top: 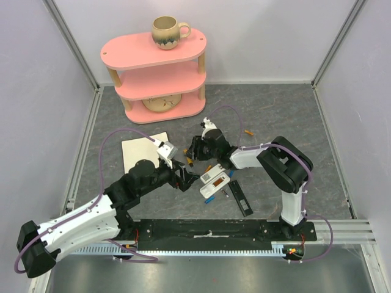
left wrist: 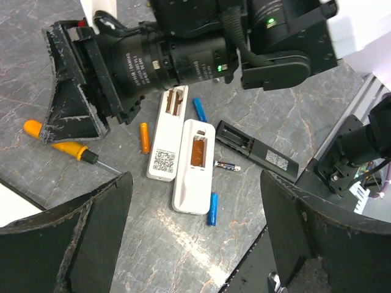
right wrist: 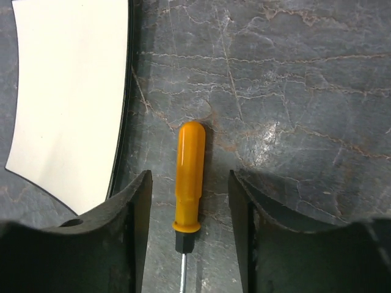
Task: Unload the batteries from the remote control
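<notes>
The white remote control (left wrist: 194,166) lies back-up with its battery bay uncovered; a second white piece with a QR label (left wrist: 165,138) lies against it. One blue battery (left wrist: 212,209) rests by the remote's near end and another (left wrist: 200,110) beyond the far end. My left gripper (left wrist: 195,183) hovers open to the left of the remote, its jaws wide apart with nothing between them. My right gripper (right wrist: 189,183) is open astride the orange-handled screwdriver (right wrist: 189,177), which lies flat on the table, touching neither finger. From above, the remote (top: 215,181) sits to the right of both grippers' fingers.
An orange cell (left wrist: 145,137), a small dark cell (left wrist: 227,165) and a long black strip (left wrist: 256,149) lie round the remote. A white card (top: 143,149) is to the left. A pink shelf (top: 160,73) with a mug (top: 168,30) stands at the back.
</notes>
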Action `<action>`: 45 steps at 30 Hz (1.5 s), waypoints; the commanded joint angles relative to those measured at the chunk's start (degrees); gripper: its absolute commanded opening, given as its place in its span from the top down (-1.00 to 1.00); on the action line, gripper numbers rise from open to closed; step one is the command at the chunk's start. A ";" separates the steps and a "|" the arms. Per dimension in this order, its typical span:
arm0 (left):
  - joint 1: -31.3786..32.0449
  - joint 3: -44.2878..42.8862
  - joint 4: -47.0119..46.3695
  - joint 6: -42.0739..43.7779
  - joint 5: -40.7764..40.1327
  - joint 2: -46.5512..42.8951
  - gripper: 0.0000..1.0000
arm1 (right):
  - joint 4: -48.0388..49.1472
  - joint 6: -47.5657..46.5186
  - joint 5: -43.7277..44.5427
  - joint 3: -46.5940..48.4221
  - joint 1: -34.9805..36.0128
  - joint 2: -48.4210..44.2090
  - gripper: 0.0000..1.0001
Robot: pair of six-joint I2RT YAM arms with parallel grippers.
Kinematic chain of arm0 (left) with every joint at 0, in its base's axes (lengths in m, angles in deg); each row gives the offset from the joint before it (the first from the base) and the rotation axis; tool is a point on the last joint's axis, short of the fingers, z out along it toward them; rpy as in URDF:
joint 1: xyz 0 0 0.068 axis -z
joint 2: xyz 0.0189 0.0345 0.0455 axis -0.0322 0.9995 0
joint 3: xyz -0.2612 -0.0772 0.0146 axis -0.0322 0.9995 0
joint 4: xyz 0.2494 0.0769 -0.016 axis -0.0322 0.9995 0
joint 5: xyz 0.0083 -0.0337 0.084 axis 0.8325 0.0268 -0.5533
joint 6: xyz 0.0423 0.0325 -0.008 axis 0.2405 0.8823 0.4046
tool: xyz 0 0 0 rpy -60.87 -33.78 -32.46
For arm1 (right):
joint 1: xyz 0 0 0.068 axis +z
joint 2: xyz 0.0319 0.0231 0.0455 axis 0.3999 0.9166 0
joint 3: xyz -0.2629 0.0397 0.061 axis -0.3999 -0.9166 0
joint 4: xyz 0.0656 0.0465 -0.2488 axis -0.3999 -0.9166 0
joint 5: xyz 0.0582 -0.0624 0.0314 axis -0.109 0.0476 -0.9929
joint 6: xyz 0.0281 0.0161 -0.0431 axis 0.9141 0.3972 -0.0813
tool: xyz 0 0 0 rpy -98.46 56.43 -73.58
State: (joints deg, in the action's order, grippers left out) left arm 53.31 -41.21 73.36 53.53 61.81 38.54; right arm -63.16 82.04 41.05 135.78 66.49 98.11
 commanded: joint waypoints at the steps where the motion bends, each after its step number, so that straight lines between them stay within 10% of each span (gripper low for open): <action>1: -0.13 0.44 0.10 0.49 -3.32 -0.41 -0.81 | 1.54 -2.90 0.00 -0.09 0.06 -4.39 -0.24; 10: -0.13 0.35 0.10 -0.21 -7.45 1.17 -0.79 | 0.16 -10.71 7.10 -6.68 0.06 -20.65 -0.82; 32: -0.13 0.70 -0.52 0.05 -29.25 1.71 -0.79 | -31.85 -24.08 43.33 -28.04 -0.03 -91.84 -0.96; 45: -0.13 1.85 -9.92 11.73 -29.16 3.89 -0.79 | -33.87 -20.75 45.79 -24.35 -0.03 -81.84 -0.96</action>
State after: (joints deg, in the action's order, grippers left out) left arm 53.28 -39.90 70.36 58.49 34.03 40.62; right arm -95.97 59.48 85.20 108.72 66.46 14.66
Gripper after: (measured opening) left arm 0.895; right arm 0.979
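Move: The screwdriver lies loose between the right hand's half-open fingers, about 2 cm below the hand point. The dark battery lies some 24 cm to this hand's right and 2 cm back; the orange battery is 24 cm right and 14 cm ahead, the blue battery 16 cm right and 6 cm back, the nearer-lying white remote 10 cm right and 6 cm back, all about 2 cm lower. From the left hand, the dark battery is roughly 14 cm ahead, 24 cm right and 17 cm down. Already free of the screwdriver, the right fingers spread wide and the hand lifts straight off, then sweeps some 28 cm right and 9 cm back while climbing about 24 cm; its fingertips tip up and swing clockwise, and it finally sinks 4 cm, stopping high behind the dark battery. The open left hand draws forward and left, away from the white remotes, turning some 25 degrees counter-clockwise. ##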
